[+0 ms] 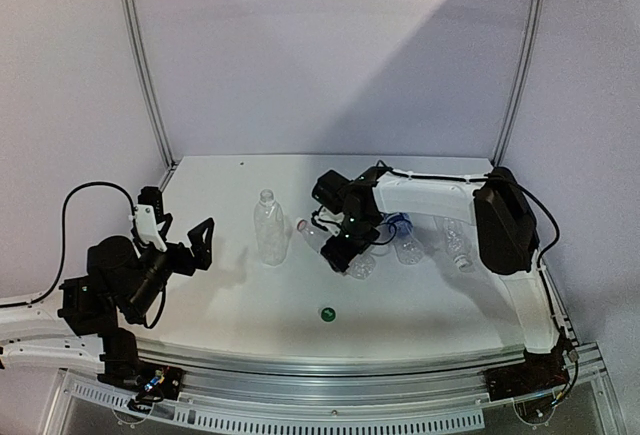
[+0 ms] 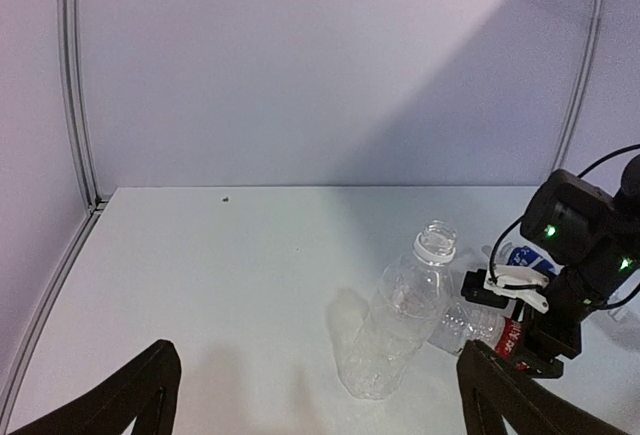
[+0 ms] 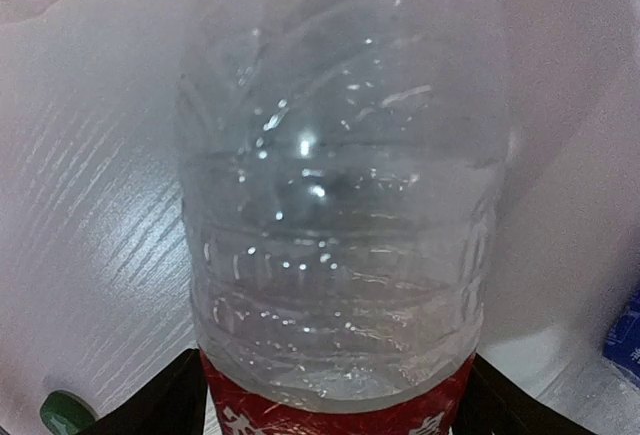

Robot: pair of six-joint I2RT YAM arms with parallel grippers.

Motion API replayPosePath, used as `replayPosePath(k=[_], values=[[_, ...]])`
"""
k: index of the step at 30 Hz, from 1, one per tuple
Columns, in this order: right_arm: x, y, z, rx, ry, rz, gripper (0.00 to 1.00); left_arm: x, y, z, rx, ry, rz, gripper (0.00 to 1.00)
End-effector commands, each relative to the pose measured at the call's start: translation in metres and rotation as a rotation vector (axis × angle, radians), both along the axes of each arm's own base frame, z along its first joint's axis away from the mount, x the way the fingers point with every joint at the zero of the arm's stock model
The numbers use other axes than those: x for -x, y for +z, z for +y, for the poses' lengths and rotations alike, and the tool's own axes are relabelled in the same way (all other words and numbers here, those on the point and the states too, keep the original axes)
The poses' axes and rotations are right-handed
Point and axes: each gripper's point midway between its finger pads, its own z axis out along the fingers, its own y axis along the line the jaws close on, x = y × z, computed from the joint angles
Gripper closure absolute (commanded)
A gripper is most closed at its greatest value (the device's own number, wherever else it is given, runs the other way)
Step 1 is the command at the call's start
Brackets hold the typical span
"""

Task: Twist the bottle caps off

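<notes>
A clear bottle with a red label [image 1: 322,241] lies on the white table, a small pale cap [image 1: 301,224] at its left end. My right gripper [image 1: 346,248] is closing on it at the label; in the right wrist view the bottle [image 3: 335,185] fills the frame with a dark finger at each side of the right gripper [image 3: 330,400]. An unlabelled bottle [image 1: 269,227] stands upright with no cap, its open neck [image 2: 436,242] showing. A loose green cap [image 1: 327,312] lies near the front. My left gripper [image 1: 196,245] hangs open and empty at the left, its fingertips [image 2: 150,395] wide apart.
A blue-label bottle [image 1: 404,236] and another clear bottle [image 1: 458,243] lie under the right arm's forearm. White walls with metal corner posts [image 1: 150,85] close the back and sides. The green cap [image 3: 65,413] also shows beside the red-label bottle.
</notes>
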Motion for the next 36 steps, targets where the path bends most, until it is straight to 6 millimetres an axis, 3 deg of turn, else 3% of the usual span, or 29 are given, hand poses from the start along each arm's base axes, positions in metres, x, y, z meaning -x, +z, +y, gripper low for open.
replayPosePath(k=[1, 7, 12, 23, 36], values=[[0.007, -0.009, -0.002, 0.015, 0.007, 0.046, 0.19, 0.002, 0.001, -0.002, 0.006, -0.014, 0.001, 0.02], [0.014, -0.02, -0.006, 0.001, -0.018, 0.087, 0.33, 0.002, 0.0, -0.002, 0.005, -0.016, 0.003, 0.02], [0.013, -0.008, -0.012, -0.01, -0.051, 0.059, 0.46, 0.002, 0.001, -0.003, 0.004, -0.019, 0.003, 0.02], [0.018, 0.093, -0.041, -0.162, -0.132, -0.135, 0.54, 0.003, 0.003, -0.005, 0.012, -0.033, 0.002, 0.02], [0.054, 0.154, -0.085, -0.422, -0.188, -0.291, 0.6, 0.008, 0.009, -0.027, 0.01, -0.153, -0.035, 0.02]])
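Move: The red-label bottle lies between the right hand's open fingers, which straddle its label; its middle is about 2 cm ahead and 2 cm left, barely below the hand. Level with that hand and some 16 cm left stands the uncapped bottle. The blue-label bottle lies roughly 14 cm right and 6 cm ahead, the green cap 17 cm back and 3 cm left. From the left hand, the red-label bottle is about 12 cm ahead, 23 cm right and 21 cm below. Closing on the label, the right fingers settle barely lower and pinch the red-label bottle across its body. Still gripping, the hand then lifts about 13 cm while drawing some 8 cm right and 5 cm back, its fingertips tilting around 20 degrees forward and left, carrying the bottle away from the standing one. ##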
